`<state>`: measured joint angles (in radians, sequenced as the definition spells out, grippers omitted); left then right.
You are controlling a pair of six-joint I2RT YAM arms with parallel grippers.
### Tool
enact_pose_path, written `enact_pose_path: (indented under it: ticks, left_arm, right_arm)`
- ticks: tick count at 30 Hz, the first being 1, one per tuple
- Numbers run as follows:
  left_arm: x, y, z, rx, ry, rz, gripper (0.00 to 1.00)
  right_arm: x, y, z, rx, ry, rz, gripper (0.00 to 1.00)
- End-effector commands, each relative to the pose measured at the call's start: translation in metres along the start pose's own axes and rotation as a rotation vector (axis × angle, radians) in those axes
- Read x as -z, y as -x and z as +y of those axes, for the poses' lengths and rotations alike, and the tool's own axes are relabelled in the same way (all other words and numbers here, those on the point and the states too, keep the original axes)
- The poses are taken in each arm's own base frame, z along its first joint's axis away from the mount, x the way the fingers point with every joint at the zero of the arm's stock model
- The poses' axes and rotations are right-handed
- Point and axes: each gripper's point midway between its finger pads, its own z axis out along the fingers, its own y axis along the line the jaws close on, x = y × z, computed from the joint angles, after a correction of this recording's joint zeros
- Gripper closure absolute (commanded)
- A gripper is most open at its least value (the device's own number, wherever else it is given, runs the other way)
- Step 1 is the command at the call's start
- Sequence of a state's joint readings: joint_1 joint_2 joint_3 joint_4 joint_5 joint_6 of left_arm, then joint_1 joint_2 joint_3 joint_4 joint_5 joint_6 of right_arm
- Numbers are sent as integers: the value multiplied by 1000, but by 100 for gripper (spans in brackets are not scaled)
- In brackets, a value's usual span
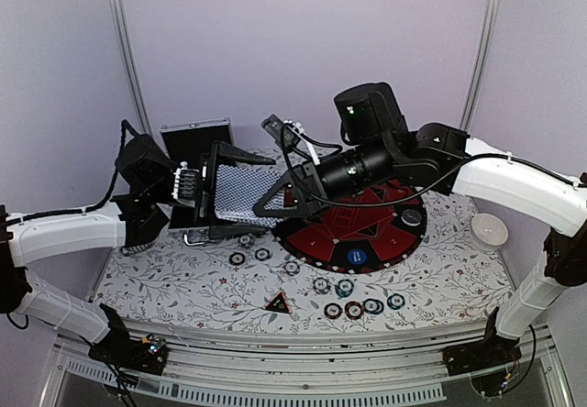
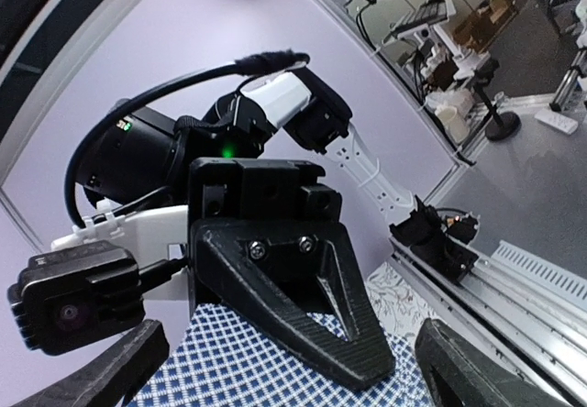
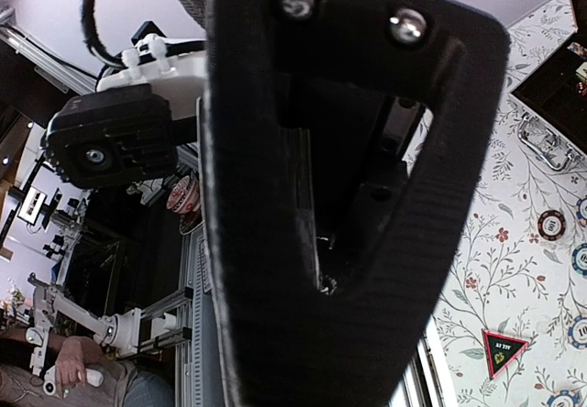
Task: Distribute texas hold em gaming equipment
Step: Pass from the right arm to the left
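Note:
A stack of grey-blue checked playing cards (image 1: 235,185) hangs above the table's left side, with my right gripper (image 1: 266,201) shut on it. My left gripper (image 1: 248,196) stands open, one finger on each side of the cards, not touching them. The left wrist view has the cards (image 2: 211,370) under the right arm's black finger (image 2: 303,297), with my left gripper (image 2: 289,375) wide open. In the right wrist view my left gripper (image 3: 321,279) fills much of the frame. Several poker chips (image 1: 354,310) and a red-black triangle (image 1: 277,303) lie on the cloth. A blue button (image 1: 356,257) and a black button (image 1: 412,216) sit on the mat.
The round red-and-black mat (image 1: 390,237) lies at centre right under the right arm. The silver-edged black case (image 1: 195,136) stands at the back left, behind the left gripper. A white bowl (image 1: 489,230) rests near the right edge. Purple walls close the back.

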<state>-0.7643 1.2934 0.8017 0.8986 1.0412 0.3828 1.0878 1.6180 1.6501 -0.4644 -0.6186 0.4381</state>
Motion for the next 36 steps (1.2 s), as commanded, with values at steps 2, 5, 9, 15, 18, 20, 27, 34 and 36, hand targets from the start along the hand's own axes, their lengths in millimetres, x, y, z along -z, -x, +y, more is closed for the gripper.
enact_pose_path:
  ticks: [2,5,9,15,18,20,27,34,36]
  left_arm:
    - [7,-20,4,-64,-8,241,4]
    - [12,-11,5,-109,13,256,5]
    - [11,-15,-3,-50,-50,281,13]
    - [14,-11,-3,-65,-30,279,19]
    - [15,-17,0,-58,-20,317,14]
    - [15,-20,0,-52,-19,328,12]
    - [18,-21,-2,-45,-16,344,15]
    - [16,-18,1,-64,1,329,28]
    - [16,-17,2,-53,12,317,28]
  right_arm:
    - [10,4,6,-14,-6,-22,97]
    - [13,2,6,-24,-16,-19,97]
    - [13,2,5,-38,-12,-14,97]
    - [14,0,5,-39,-11,-9,97]
    - [12,1,5,-46,-3,-4,97]
    - [9,-1,4,-53,5,6,97]
    - [5,-2,0,-73,8,17,97]
    - [4,-1,-4,-81,7,20,97]
    - [4,-2,-6,-86,4,21,97]
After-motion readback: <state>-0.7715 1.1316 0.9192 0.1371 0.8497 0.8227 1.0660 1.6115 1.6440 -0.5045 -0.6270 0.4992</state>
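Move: Between the left hand's wide-open fingers already stands the card deck, its middle about 1 cm to the left of that hand and some 2 cm lower. The right hand still pinches the deck, whose middle is about 3 cm to its left and 1 cm ahead. On the table some 36 cm below the left hand, the all-in triangle lies about 2 cm ahead, and the nearest dark chip level with it, roughly 13 cm to the right. Sinking about 2.5 cm and easing some 1.5 cm forward around the deck, the left hand turns roughly 20 degrees until its fingers point nearly level and straight to the robot's right. Its fingers narrow, reopen a little, then close partway over the deck's near and far edges; a firm grip can't be seen. The right hand keeps its pinch, almost still. ##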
